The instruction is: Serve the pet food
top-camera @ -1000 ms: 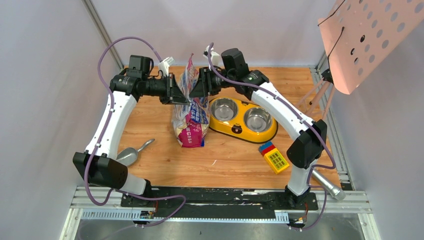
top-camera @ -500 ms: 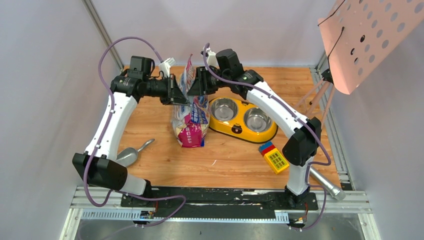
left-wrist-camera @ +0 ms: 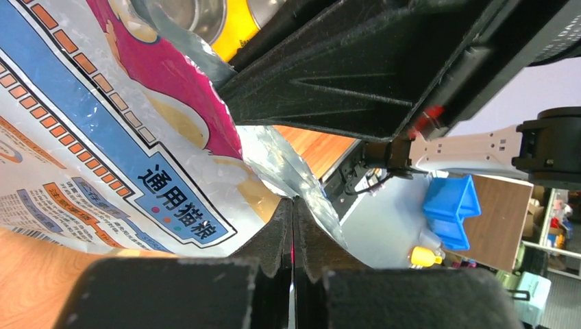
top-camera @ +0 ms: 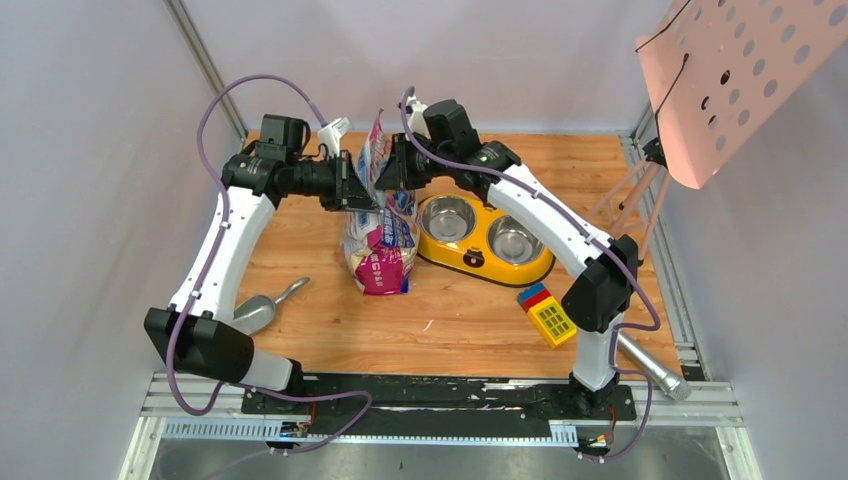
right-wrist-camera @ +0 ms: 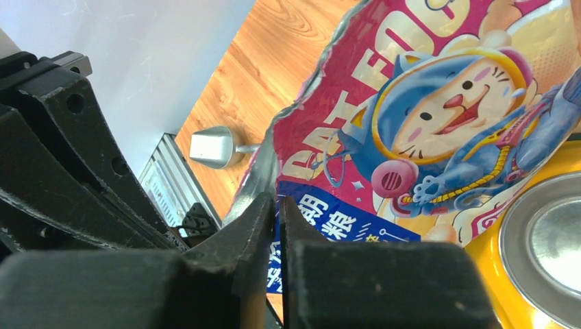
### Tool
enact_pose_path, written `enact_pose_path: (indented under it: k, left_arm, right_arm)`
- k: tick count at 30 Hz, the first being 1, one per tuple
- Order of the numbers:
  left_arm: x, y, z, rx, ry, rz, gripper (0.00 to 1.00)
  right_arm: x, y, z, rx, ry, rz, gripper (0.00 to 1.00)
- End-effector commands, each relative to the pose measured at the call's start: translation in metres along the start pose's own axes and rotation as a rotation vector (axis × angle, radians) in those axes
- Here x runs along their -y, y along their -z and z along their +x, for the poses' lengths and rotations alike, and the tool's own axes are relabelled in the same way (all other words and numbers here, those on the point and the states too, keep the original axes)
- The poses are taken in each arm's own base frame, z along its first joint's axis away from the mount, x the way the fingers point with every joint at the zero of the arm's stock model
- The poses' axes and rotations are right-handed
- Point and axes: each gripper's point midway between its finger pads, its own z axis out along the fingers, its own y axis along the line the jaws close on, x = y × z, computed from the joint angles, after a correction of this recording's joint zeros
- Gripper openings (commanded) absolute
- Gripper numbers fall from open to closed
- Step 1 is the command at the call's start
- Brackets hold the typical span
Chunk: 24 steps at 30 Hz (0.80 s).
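The glossy blue-and-magenta cat food bag [top-camera: 380, 235] stands upright on the wooden table, its top torn open. The pet food itself is hidden inside it. My left gripper [top-camera: 362, 190] is shut on the bag's top edge from the left; in the left wrist view the silver film [left-wrist-camera: 301, 179] runs into the closed left gripper [left-wrist-camera: 293, 205]. My right gripper [top-camera: 386, 180] pinches the opposite lip from the right. In the right wrist view the right gripper [right-wrist-camera: 276, 202] has its jaws nearly together, with the bag [right-wrist-camera: 438, 116] wall in the slit.
A yellow double-bowl feeder [top-camera: 470, 258] with steel bowls sits right of the bag, also in the right wrist view as the feeder [right-wrist-camera: 483, 274]. A grey scoop [top-camera: 262, 308] lies front left. A colourful toy block [top-camera: 547, 313] and a silver cylinder [top-camera: 655, 370] lie front right. A pink perforated board [top-camera: 735, 70] hangs at the back right.
My right gripper has closed its jaws onto the bag's lip. The left arm and the bag have barely moved.
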Motion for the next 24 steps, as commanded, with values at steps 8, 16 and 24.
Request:
enact_pose_path:
  k: [8,16,24]
  left_arm:
    - [0.005,0.04,-0.02,0.127,-0.126,-0.156,0.56]
    - [-0.024,0.024,-0.054,0.156,-0.055,-0.251,0.68]
    - [-0.028,0.021,-0.075,0.185,-0.084,-0.264,0.69]
  right_arm:
    - [0.012,-0.002,-0.009,0.06,0.095,0.034,0.0]
    - [0.006,-0.004,-0.014,0.068,0.139,-0.009,0.0]
    - [-0.029,0.008,-0.024,0.057,0.195,-0.262,0.0]
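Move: Still shut on the near corner of the pet food bag's upright rim, the left hand has the bag's middle about 9 cm ahead and 15 cm below it, with the right gripper some 5 cm farther out at the same rim. The yellow bowl stand lies 11 cm ahead, 21 cm right, the scoop 6 cm back, 26 cm left, both some 28 cm down. From the nearly shut right hand the bag's middle is about 4 cm ahead, 15 cm below. Letting go of the bag's near corner, the left fingers open wide and back off about 3 cm left and up, then travel some 6 cm forward along the rim towards the right gripper, sinking again to the starting height while the hand turns about 10 degrees counter-clockwise. The right fingers finish shutting and pinch the rim, holding nearly in place with a dip of about a centimetre. ##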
